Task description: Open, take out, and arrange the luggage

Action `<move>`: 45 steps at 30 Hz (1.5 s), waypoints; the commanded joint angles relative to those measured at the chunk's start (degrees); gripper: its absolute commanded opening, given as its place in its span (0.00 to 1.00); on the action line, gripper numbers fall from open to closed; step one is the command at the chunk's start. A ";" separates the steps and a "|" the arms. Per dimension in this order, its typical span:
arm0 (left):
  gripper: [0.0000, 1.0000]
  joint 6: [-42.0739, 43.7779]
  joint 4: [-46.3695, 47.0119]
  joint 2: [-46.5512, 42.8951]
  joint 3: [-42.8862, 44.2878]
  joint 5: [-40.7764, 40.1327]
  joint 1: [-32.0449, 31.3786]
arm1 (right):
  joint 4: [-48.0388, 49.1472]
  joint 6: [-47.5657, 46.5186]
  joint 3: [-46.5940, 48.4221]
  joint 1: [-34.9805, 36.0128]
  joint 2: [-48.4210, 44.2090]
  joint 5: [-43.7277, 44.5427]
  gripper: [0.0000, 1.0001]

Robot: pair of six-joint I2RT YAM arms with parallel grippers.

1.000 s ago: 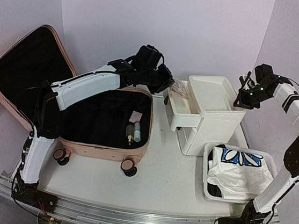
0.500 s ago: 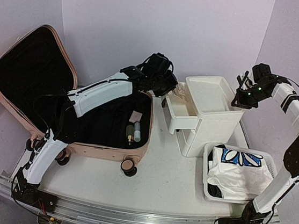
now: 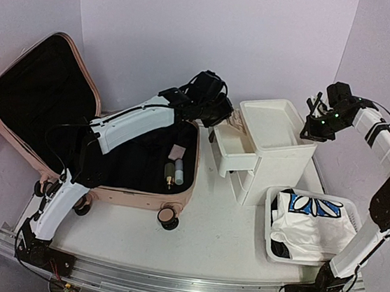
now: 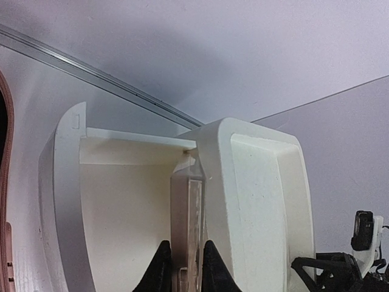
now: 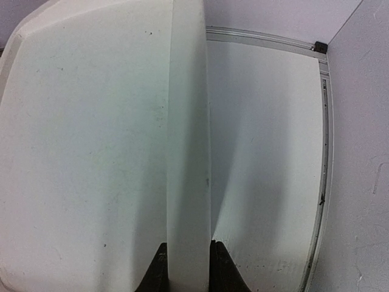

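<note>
The luggage (image 3: 140, 196), a pale-pink hard-shell suitcase, lies open at the left with its lid (image 3: 39, 93) leaning back and its black lining showing. My left gripper (image 3: 225, 118) reaches past the suitcase's far right corner over the open drawer (image 3: 236, 154) of the white drawer unit (image 3: 279, 152). In the left wrist view that gripper (image 4: 182, 267) is shut on a flat clear packet (image 4: 189, 207), held on edge above the drawer's floor (image 4: 121, 213). My right gripper (image 3: 315, 124) is shut on the unit's raised top rim (image 5: 188, 152), with its jaws (image 5: 185, 261) on either side of it.
Small bottles (image 3: 174, 172) and a pink tag (image 3: 177, 151) lie in the suitcase's lower half. A white perforated basket (image 3: 268, 218) holding folded white and blue cloth (image 3: 313, 223) stands at the front right, just in front of the drawer unit. Walls close in behind and on both sides.
My left arm has moved slightly right and down, keeping the packet over the drawer. The right gripper and the drawer unit's top have shifted slightly left.
</note>
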 commanded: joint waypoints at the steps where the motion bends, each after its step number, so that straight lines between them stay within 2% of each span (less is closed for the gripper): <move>1: 0.21 0.50 3.98 -0.66 1.36 0.33 0.60 | -0.63 6.47 1.24 1.74 -2.08 -11.60 0.00; 9: 0.49 6.01 4.11 -5.08 -2.87 -1.79 1.02 | -0.63 6.44 1.59 1.79 -2.15 -11.13 0.00; 16: 0.55 20.87 4.89 -12.53 -7.63 -2.56 0.96 | -0.69 6.27 1.80 1.84 -1.68 -11.08 0.00; 18: 0.57 26.45 5.16 -16.04 -10.35 -0.60 1.28 | -0.99 5.97 1.70 1.84 -1.76 -10.87 0.00; 24: 0.62 40.08 8.60 -30.43 -31.20 10.65 5.83 | -1.50 5.40 1.21 1.82 -2.94 -10.38 0.00; 27: 0.67 42.73 8.20 -36.09 -42.00 14.00 9.53 | -1.57 5.37 1.10 1.83 -3.03 -10.29 0.00; 31: 0.68 41.36 7.53 -38.19 -52.03 27.44 16.68 | -1.74 5.53 0.89 1.84 -2.85 -10.27 0.00; 35: 0.66 39.70 4.39 -31.67 -51.91 40.60 21.15 | -2.14 6.01 0.83 1.84 -2.89 -10.15 0.00; 39: 0.66 38.10 2.09 -24.04 -47.63 38.24 21.26 | -2.12 6.64 1.16 1.79 -2.76 -10.10 0.00; 41: 0.66 36.88 -0.16 -19.73 -42.86 36.37 21.15 | -2.40 6.70 1.43 1.84 -2.58 -9.97 0.00; 45: 0.68 39.84 -5.51 -12.20 -33.32 25.36 18.66 | -3.08 6.60 1.43 1.93 -2.47 -9.39 0.00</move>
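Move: The left hand still holds the flat patterned box on end in the open top drawer, whose middle lies about 4 cm back, level sideways and 9 cm below. The cabinet top is some 12 cm to its right, 2 cm ahead and 3 cm lower. In the open suitcase, the small pink case lies about 13 cm left, level fore and aft, and the two bottles 13 cm left and 7 cm back, both some 24 cm below. From the right hand the drawer is about 20 cm left, level ahead, 6 cm below. The left fingers open to about two thirds and let go of the patterned box in the drawer, while the hand barely stirs, then draw up and back some 5 cm clear of it. The hand then sweeps nearly 20 cm left across to the suitcase and sinks about 20 cm from its high point towards the small pink case, swinging some 30 degrees clockwise with its left side rising about 20 degrees and the fingers kept open, while the right hand stays still, pinching the cabinet's top rim. ##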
